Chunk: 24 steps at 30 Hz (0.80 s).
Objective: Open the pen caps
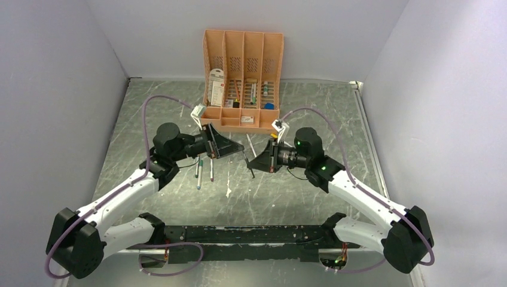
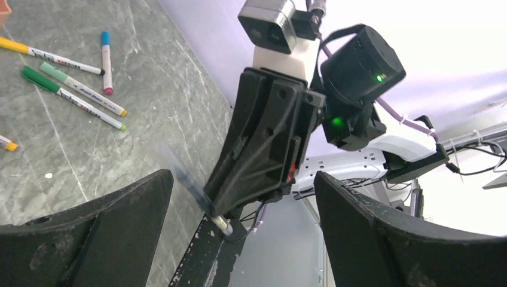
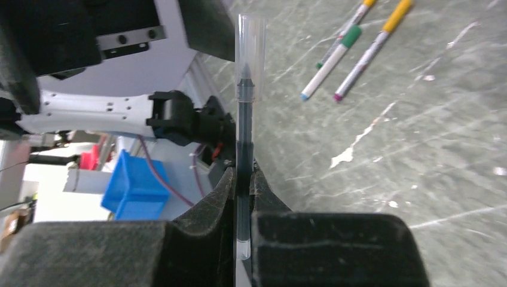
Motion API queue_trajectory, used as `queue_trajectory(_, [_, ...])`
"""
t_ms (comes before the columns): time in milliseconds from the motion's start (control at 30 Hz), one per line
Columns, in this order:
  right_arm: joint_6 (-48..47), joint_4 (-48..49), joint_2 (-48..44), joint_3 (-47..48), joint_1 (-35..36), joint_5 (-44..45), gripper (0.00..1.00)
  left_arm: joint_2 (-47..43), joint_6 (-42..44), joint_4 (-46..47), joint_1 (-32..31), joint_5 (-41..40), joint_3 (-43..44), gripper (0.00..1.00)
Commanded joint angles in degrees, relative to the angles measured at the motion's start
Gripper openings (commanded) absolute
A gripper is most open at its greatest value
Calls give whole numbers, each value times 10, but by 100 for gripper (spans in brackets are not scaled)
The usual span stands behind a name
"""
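My right gripper is shut on a thin pen with a dark barrel. The pen stands up out of the jaws and wears a clear cap on its upper end. In the top view this gripper hovers over the table's middle, facing my left gripper a short way off. The left gripper is open with nothing between its wide-apart fingers. It looks at the right gripper's black body and the blurred held pen. Several capped pens lie loose on the table.
A peach-orange organiser with card packets stands at the back centre. Loose pens with yellow, green and blue caps lie beyond the left gripper. Three more pens lie past the right gripper. A blue bin sits off the table.
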Motion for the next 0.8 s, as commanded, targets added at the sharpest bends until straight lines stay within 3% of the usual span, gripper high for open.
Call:
queue_trajectory(0, [88,126,-11,-30,29,-11,0,25,-16,67,-23,-28,-5,100])
queue_trajectory(200, [112,167,-10,-37,59,26,0,51,1,51,-45,-48,17,100])
queue_trajectory(433, [97,145,-3,-21,68,42,0,52,8,39,-50,-66,22,96])
queue_trajectory(567, [87,123,3,-20,69,47,0,49,19,18,-51,-78,28,86])
queue_trajectory(767, [91,129,-1,-35,69,51,0,57,27,4,-51,-82,32,56])
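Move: The black pen's clear cap points forward and up from the right fingers, its middle about 5 cm ahead of that hand, 1 cm left and 3 cm higher. From the left hand the cap lies about 4 cm right, 2 cm ahead and 4 cm below. The open left gripper is some 5 cm left of the right hand, 3 cm ahead and 7 cm up. On the table, about 28 cm below the left hand, a white marker lies 14 cm ahead and 6 cm right, a yellow-capped marker 6 cm ahead and 9 cm left. The black pen, still pinched in the shut right fingers, is carried about 3 cm left, 2 cm up and slightly back, rolling under 10 degrees, so its cap goes in between the left fingers. The left hand meets it, going some 2 cm right and 2 cm down, then creeps 1 cm forward while its fingers close by about a third around the cap without shutting on it. ##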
